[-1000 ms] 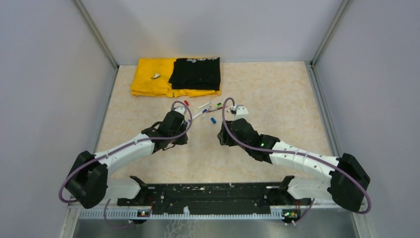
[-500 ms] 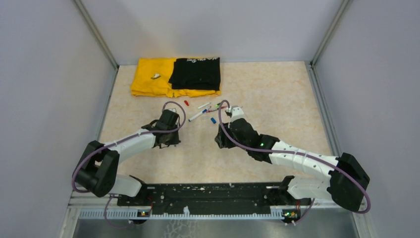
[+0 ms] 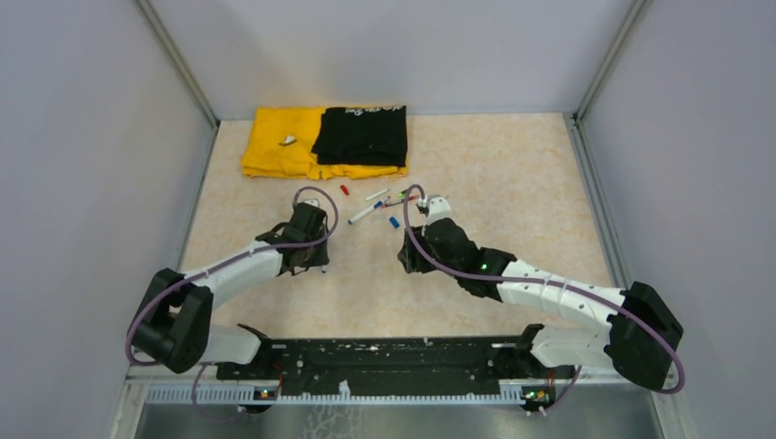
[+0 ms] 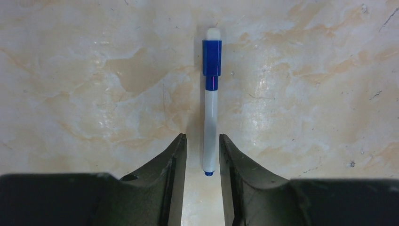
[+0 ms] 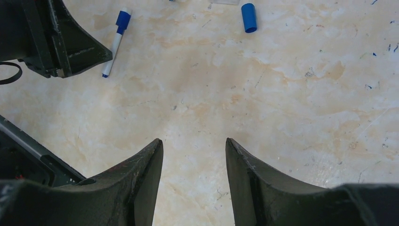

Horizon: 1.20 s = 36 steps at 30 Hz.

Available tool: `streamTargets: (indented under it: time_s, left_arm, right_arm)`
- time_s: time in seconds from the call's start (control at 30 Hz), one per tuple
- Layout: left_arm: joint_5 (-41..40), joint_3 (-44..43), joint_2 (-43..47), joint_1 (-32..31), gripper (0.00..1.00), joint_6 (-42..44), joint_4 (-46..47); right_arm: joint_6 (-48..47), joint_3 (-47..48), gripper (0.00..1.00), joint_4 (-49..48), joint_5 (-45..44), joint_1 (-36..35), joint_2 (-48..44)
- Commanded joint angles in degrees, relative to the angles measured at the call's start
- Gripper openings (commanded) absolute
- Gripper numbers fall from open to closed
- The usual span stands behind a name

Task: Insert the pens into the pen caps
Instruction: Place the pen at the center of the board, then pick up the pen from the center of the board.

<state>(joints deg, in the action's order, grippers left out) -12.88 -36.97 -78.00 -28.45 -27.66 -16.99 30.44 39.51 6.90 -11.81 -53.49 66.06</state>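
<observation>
A white pen with a blue cap on its far end [image 4: 210, 117] lies on the table. My left gripper [image 4: 203, 136] is open just wide enough that its fingers flank the pen's near end without pinching it. The right wrist view shows this pen [image 5: 115, 42] beside the left gripper [image 5: 70, 44]; in the top view my left gripper [image 3: 313, 256] hides it. My right gripper [image 5: 194, 140] is open and empty over bare table [image 3: 410, 261]. A loose blue cap [image 5: 249, 17] lies beyond it [image 3: 394, 221]. More pens [image 3: 364, 215] and a red cap [image 3: 344, 189] lie further back.
A folded yellow cloth [image 3: 274, 146] and a black cloth [image 3: 362, 135] lie at the back, the yellow one with a small white object [image 3: 287, 140] on it. Grey walls close in both sides. The black base rail [image 3: 384, 358] runs along the near edge.
My left arm has moved a little to the left and come down to the pen. My right gripper has shifted slightly to the left and then stayed still.
</observation>
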Motion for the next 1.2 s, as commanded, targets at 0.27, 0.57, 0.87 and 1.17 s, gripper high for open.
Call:
streamTargets:
  time_s: [0.27,0.57,0.87,1.17]
  left_arm:
    - [-2.81,-4.32,7.97,0.7,0.54,2.22,-2.29]
    - [2.22,-6.11,20.03,0.71,0.64,8.92,6.12]
    - [1.98,-10.69,22.59,0.78,0.76,12.81,5.46]
    - [6.34,-9.8,21.86,0.81,0.8,15.06,10.16]
  right_arm:
    - [1.38,2.8,0.51,-0.37,-7.7,-0.38,-1.97]
    - [1.08,8.34,0.55,7.65,-12.9,-0.38,0.98]
    - [1.25,10.81,0.56,13.81,-8.89,6.34,-0.32]
    - [2.36,11.02,0.55,17.15,-1.78,17.07,-1.57]
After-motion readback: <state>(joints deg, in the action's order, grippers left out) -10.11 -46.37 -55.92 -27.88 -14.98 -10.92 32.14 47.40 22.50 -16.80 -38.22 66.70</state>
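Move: The capped blue pen already lies loose on the table between the left hand's parted fingers, its tail end under them; its middle is about 4 cm ahead, level sideways and 1 cm below. From the left hand, the big white marker lies about 16 cm ahead and 11 cm right, the blue cap roughly 13 cm ahead and 18 cm right, both 1 cm lower. From the right hand, the capped pen is some 10 cm ahead, 20 cm left and 12 cm below. The capped pen is left lying as the left hand, already clear of it, rises about 20 cm straight off it and drifts some 5 cm forward, slowing near the top; its fingers spread much wider and tip up by about 35 degrees. The empty right hand backs off to the right and somewhat forward, gently then faster, away from the pen, turning clockwise with its fingers half open. ##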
